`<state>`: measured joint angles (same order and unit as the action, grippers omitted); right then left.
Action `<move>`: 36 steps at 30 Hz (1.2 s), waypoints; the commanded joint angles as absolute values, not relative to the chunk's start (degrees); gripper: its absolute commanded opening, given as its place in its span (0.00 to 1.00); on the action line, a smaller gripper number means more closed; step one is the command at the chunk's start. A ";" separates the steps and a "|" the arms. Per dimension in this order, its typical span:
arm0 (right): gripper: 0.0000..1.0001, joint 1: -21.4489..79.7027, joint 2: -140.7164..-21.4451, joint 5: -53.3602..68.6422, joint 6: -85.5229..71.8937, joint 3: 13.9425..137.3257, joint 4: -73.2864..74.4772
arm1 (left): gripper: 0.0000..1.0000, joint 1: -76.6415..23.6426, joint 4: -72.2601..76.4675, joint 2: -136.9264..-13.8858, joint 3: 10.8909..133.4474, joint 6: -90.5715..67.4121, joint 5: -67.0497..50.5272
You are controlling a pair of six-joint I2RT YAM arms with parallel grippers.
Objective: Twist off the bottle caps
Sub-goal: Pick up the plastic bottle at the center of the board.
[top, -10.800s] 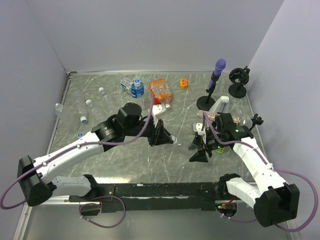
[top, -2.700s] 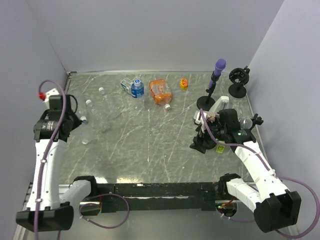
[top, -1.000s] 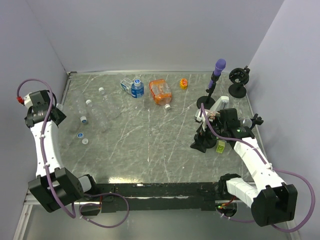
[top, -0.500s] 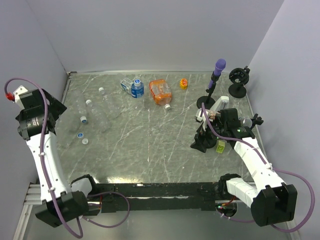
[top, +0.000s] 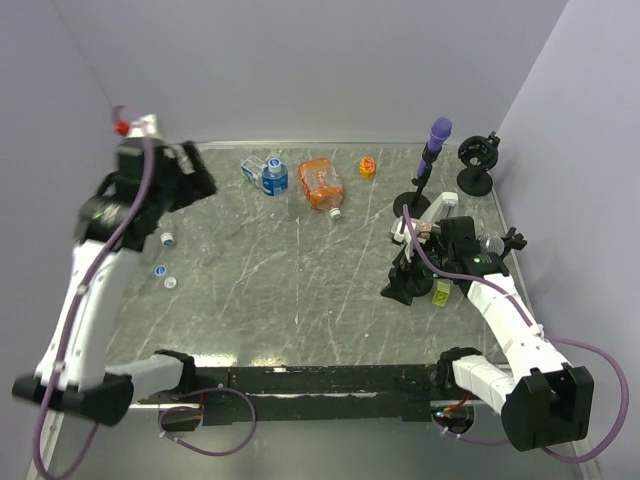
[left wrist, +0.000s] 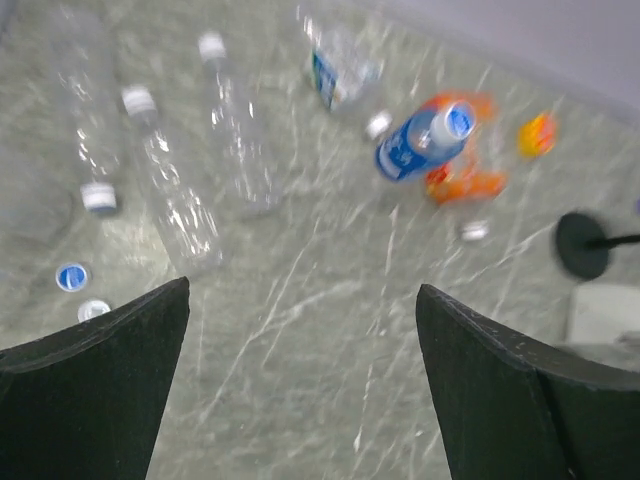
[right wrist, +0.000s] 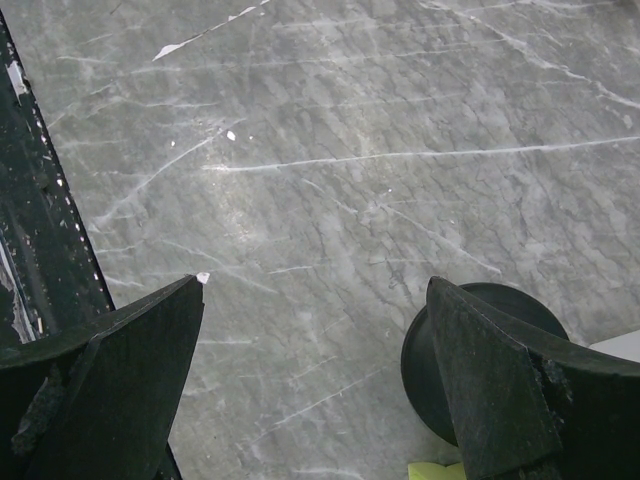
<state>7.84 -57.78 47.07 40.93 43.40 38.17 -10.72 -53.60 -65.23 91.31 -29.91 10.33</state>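
Observation:
In the left wrist view, three clear bottles lie at the back left, each with a white cap screwed on. A loose blue cap and a loose white cap lie beside them. A blue-labelled bottle carries a blue cap. My left gripper hangs high over these bottles, open and empty. My right gripper stands open and empty low over the table, at the right.
An orange bottle with a small white cap on it and a yellow-orange piece lie at the back. A purple-topped microphone stand and a black stand are at the back right. A black round base sits by the right fingers.
The left arm has swung up from the table's left edge to above the bottles at the back left. The right arm has moved too.

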 commanded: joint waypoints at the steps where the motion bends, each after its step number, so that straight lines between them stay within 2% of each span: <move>1: 0.99 7.29 -57.57 48.25 40.87 43.42 36.65 | 0.97 -16.35 -56.97 -72.33 85.81 -32.26 20.13; 5: 0.99 7.29 -58.44 48.16 40.96 43.59 36.83 | 0.97 -15.74 -47.21 -74.78 76.57 -32.78 21.70; 13: 0.99 7.29 -60.12 47.03 41.22 43.95 37.18 | 0.97 -5.28 -35.08 -86.04 69.88 -36.83 17.14; 15: 0.99 7.29 -60.47 46.67 41.31 43.95 37.18 | 0.99 -4.14 -32.62 -87.88 69.00 -37.00 17.23; 26: 0.99 7.29 -62.23 46.14 41.66 44.30 37.62 | 0.92 -0.97 -29.71 -102.29 71.90 -36.65 13.01; 31: 0.99 7.29 -62.58 46.23 41.92 44.30 37.79 | 0.79 -0.18 -28.57 -105.20 70.67 -36.39 10.90; 36: 0.99 7.29 -62.49 46.32 42.10 44.30 37.88 | 0.49 -0.18 -28.13 -103.37 68.91 -35.42 8.79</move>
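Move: The left hand, open and high, has the middle of the three clear bottles lying some 11 cm ahead, 7 cm to its left and 34 cm below. Beside this bottle, the left bottle lies about 6 cm farther out and 8 cm to the left of it, the right bottle 6 cm farther out and 6 cm to the right of it; the loose blue cap is about 2 cm ahead and 14 cm left of the hand. From the right hand the middle bottle is roughly 20 cm ahead, 49 cm left, 12 cm down. Down fast, some 34 cm, the left hand drops onto the middle bottle, working about 9 cm forward and, after a slight initial drift right, swinging left over it. On the way the wrist tips its fingers steeply downward by nearly 40 degrees and turns about 15 degrees counter-clockwise; just before stopping, the wide-open fingers close by roughly a third, straddling the bottle's body and beginning to pinch its sides. ##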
